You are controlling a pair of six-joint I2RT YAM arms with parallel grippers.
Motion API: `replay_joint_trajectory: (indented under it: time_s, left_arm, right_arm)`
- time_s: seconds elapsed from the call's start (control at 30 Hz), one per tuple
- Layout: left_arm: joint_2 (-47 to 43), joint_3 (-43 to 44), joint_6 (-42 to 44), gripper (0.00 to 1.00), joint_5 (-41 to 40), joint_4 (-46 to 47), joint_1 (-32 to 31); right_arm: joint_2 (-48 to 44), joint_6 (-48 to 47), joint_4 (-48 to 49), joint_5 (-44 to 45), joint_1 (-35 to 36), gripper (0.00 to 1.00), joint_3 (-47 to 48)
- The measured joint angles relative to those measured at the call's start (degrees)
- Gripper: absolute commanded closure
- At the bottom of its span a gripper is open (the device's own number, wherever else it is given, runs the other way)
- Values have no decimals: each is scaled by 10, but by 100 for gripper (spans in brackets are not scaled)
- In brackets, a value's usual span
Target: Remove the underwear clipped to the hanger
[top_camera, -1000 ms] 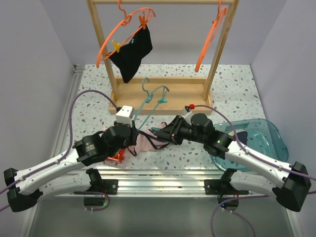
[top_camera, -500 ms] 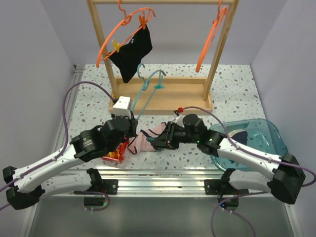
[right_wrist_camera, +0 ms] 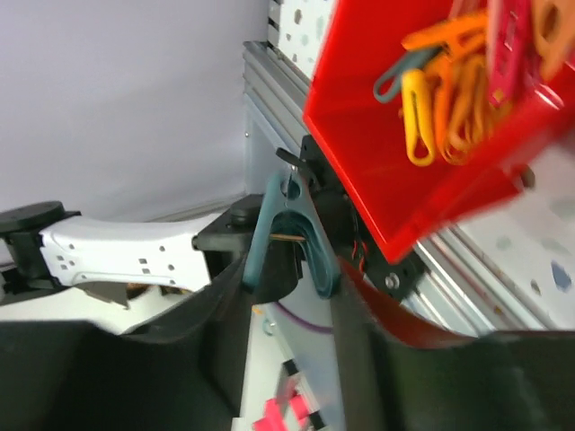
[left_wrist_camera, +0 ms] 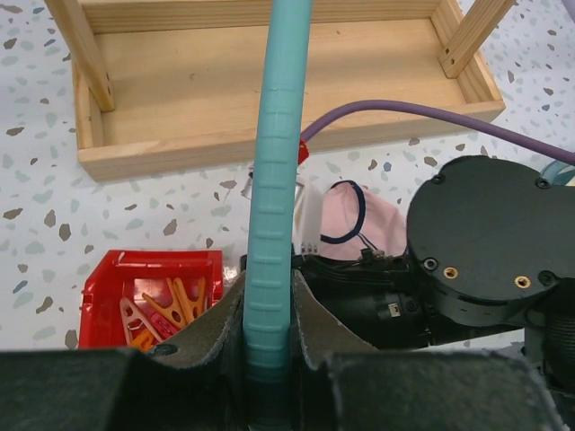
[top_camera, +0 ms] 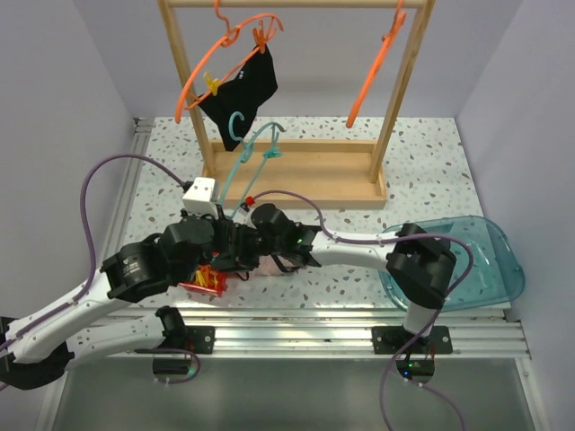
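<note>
My left gripper (left_wrist_camera: 268, 359) is shut on the shaft of a teal hanger (left_wrist_camera: 277, 180), which stands up toward the rack in the top view (top_camera: 244, 162). My right gripper (right_wrist_camera: 287, 269) is shut on a teal clip (right_wrist_camera: 289, 235), close beside the red clip bin (right_wrist_camera: 395, 153). The dusty pink underwear (left_wrist_camera: 364, 220) with dark trim lies on the table under the right wrist. The black underwear (top_camera: 241, 94) hangs clipped to an orange hanger (top_camera: 216, 67) on the rack. The navy underwear is out of view.
The red bin (top_camera: 203, 281) holds several orange and yellow clips. The wooden rack (top_camera: 296, 175) stands at the back with a second orange hanger (top_camera: 373, 76). A teal basket (top_camera: 485, 260) sits at the right. Both wrists crowd together at the front left (top_camera: 243, 244).
The right gripper has swung left with the teal clip to the red bin. The left gripper has raised the teal hanger more upright and moved left. The pink underwear is now under the right wrist.
</note>
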Motion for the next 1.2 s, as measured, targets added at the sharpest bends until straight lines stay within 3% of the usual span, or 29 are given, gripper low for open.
replay_joint_trajectory:
  time_s: [0.07,0.3,0.47,0.6,0.8,0.97,1.2]
  left_arm:
    - [-5,0,0,100,0,-7,0]
    - [-10,0,-2,100,0,-15,0]
    - [-6,-2,-1,100,3,-12,0]
    - [2,-6,2,100,15,-6,0]
    - [8,-17,13,100,44,-5,0]
    - [7,-21,17,100,74,-6,0]
    - [2,-30,26,100,112,-5,0]
  right_arm:
    - [23,3,9,3,7,39,27]
    - [26,2,22,26,12,16,32]
    - [-49,-2,13,37,4,16,-40]
    - [-161,-12,-24,59,-13,15,-115]
    - [-318,-32,-94,89,-105,6,-151]
    - [-318,-47,-113,94,-197,1,-144]
    - [-242,-43,-141,94,-255,1,-91]
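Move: The right hand, pinching a teal clip, has the red box about 12 cm below it, its middle some 4 cm ahead and 5 to the left. The pink underwear lies about 10 cm to the hand's right, 3 ahead and 15 below. The hanger's remaining clip is roughly 24 cm ahead, 12 to the right and 9 higher. From the left hand, which holds the hanger, the box is about 6 cm left, 1 back and 24 below. Easing some 2 cm left over the red box, the right hand opens and lets go of the teal clip, then pulls away about 20 cm to the right and, curving, 15 cm forward and 6 up, wide open and turning some 30 degrees clockwise towards the hanger's remaining clip. The left hand keeps its grip on the hanger, sinking 3 cm, drifting back and right and turning slightly clockwise. ##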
